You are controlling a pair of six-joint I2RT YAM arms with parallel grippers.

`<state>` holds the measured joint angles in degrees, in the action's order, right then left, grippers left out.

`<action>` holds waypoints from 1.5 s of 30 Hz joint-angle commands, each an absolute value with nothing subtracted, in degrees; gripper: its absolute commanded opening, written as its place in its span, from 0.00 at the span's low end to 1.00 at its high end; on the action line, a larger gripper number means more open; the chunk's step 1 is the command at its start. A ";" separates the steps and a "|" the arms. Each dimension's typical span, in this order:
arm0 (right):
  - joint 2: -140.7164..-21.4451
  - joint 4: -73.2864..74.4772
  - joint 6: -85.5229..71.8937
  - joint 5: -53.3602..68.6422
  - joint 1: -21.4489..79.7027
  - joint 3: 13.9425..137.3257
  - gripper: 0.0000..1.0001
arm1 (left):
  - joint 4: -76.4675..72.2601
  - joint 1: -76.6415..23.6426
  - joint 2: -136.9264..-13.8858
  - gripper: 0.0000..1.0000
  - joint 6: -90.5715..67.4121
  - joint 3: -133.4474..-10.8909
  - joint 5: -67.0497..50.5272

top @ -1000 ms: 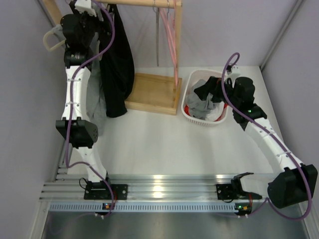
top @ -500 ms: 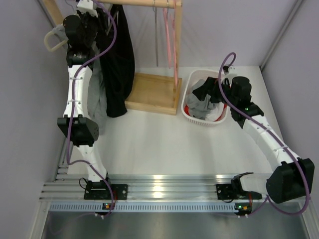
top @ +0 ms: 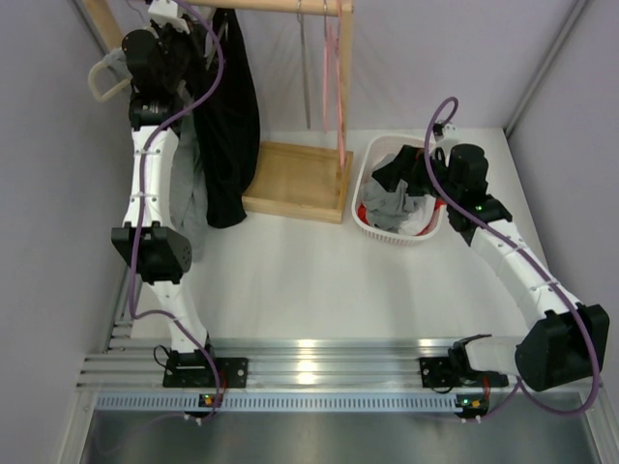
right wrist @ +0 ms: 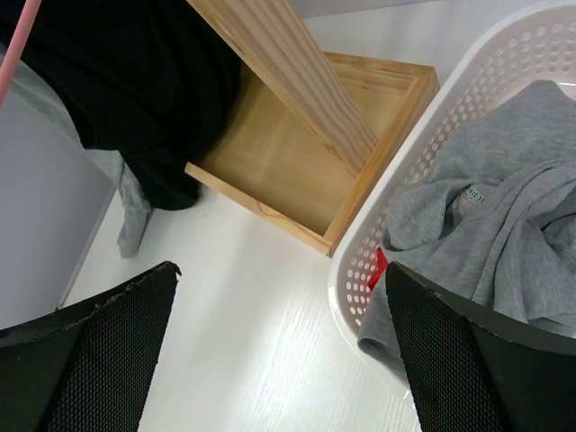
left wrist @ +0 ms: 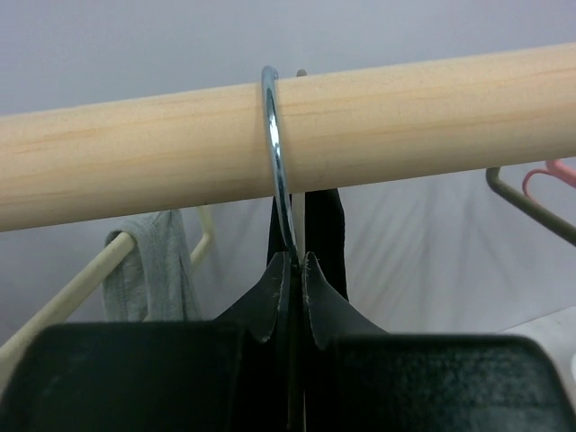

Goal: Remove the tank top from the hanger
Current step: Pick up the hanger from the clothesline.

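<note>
A black tank top (top: 232,126) hangs from the wooden rail (left wrist: 288,135) on a hanger whose metal hook (left wrist: 273,144) loops over the rail. My left gripper (left wrist: 294,261) is raised just under the rail and shut on that hook's stem; a black strap (left wrist: 326,229) shows behind the fingers. Seen from above, the left gripper (top: 184,29) is at the rack's top left corner. The hanger's body is hidden. My right gripper (right wrist: 283,279) stands open over the bare table beside the basket, holding nothing; from above, that gripper's fingers are near the basket's left edge.
A white basket (top: 372,220) of grey, white and red clothes sits at the right, its rim (right wrist: 396,207) close to my right fingers. The rack's wooden base (top: 295,179) lies between. A grey garment (left wrist: 148,265) on a cream hanger (top: 102,77) and pink hangers (top: 334,77) also hang on the rail.
My left gripper has closed from wide open onto the hanger's hook and shifted slightly right. The right arm has drifted a little to the left.
</note>
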<state>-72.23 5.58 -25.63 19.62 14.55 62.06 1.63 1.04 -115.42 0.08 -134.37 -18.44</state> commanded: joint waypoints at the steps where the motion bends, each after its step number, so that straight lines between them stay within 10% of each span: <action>1: -71.90 3.51 -26.02 20.48 13.89 64.16 0.96 | -4.04 1.14 -113.12 0.00 -5.26 -136.14 -21.44; 27: -64.86 3.51 -26.89 22.50 13.97 58.89 0.96 | -11.88 1.23 -96.95 0.00 -12.66 -118.22 -23.29; 45: -59.07 0.53 -24.71 29.88 15.73 59.33 0.96 | -9.41 1.05 -70.77 0.00 -21.35 -84.14 -23.64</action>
<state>-61.10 5.13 -27.09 26.59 14.79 57.65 -5.89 1.08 -79.50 -17.56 -88.12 -22.31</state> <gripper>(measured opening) 0.958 0.044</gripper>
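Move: The hook of the black tank top's hanger sits already pinched in the left fingers, its curve some 3 cm above them and over the clothesline, a wooden rod about 4 cm up and 1 cm ahead. The black tank top hangs some 20 cm below, roughly 2 cm back and 2 cm right. The grey tank top's middle is about 10 cm left, 2 cm back, 18 cm down. From the right hand the hook lies some 20 cm ahead, 40 cm left, 27 cm up. The black tank top's hanger, still pinched by its hook in the shut left fingers, is raised about 4 cm while being drawn back off the clothesline, then taken down and farther back, some 15 cm back in all, as the wrist rolls its left side down about 15 degrees. The right hand, empty and open, draws back about 5 cm and rises 4. ##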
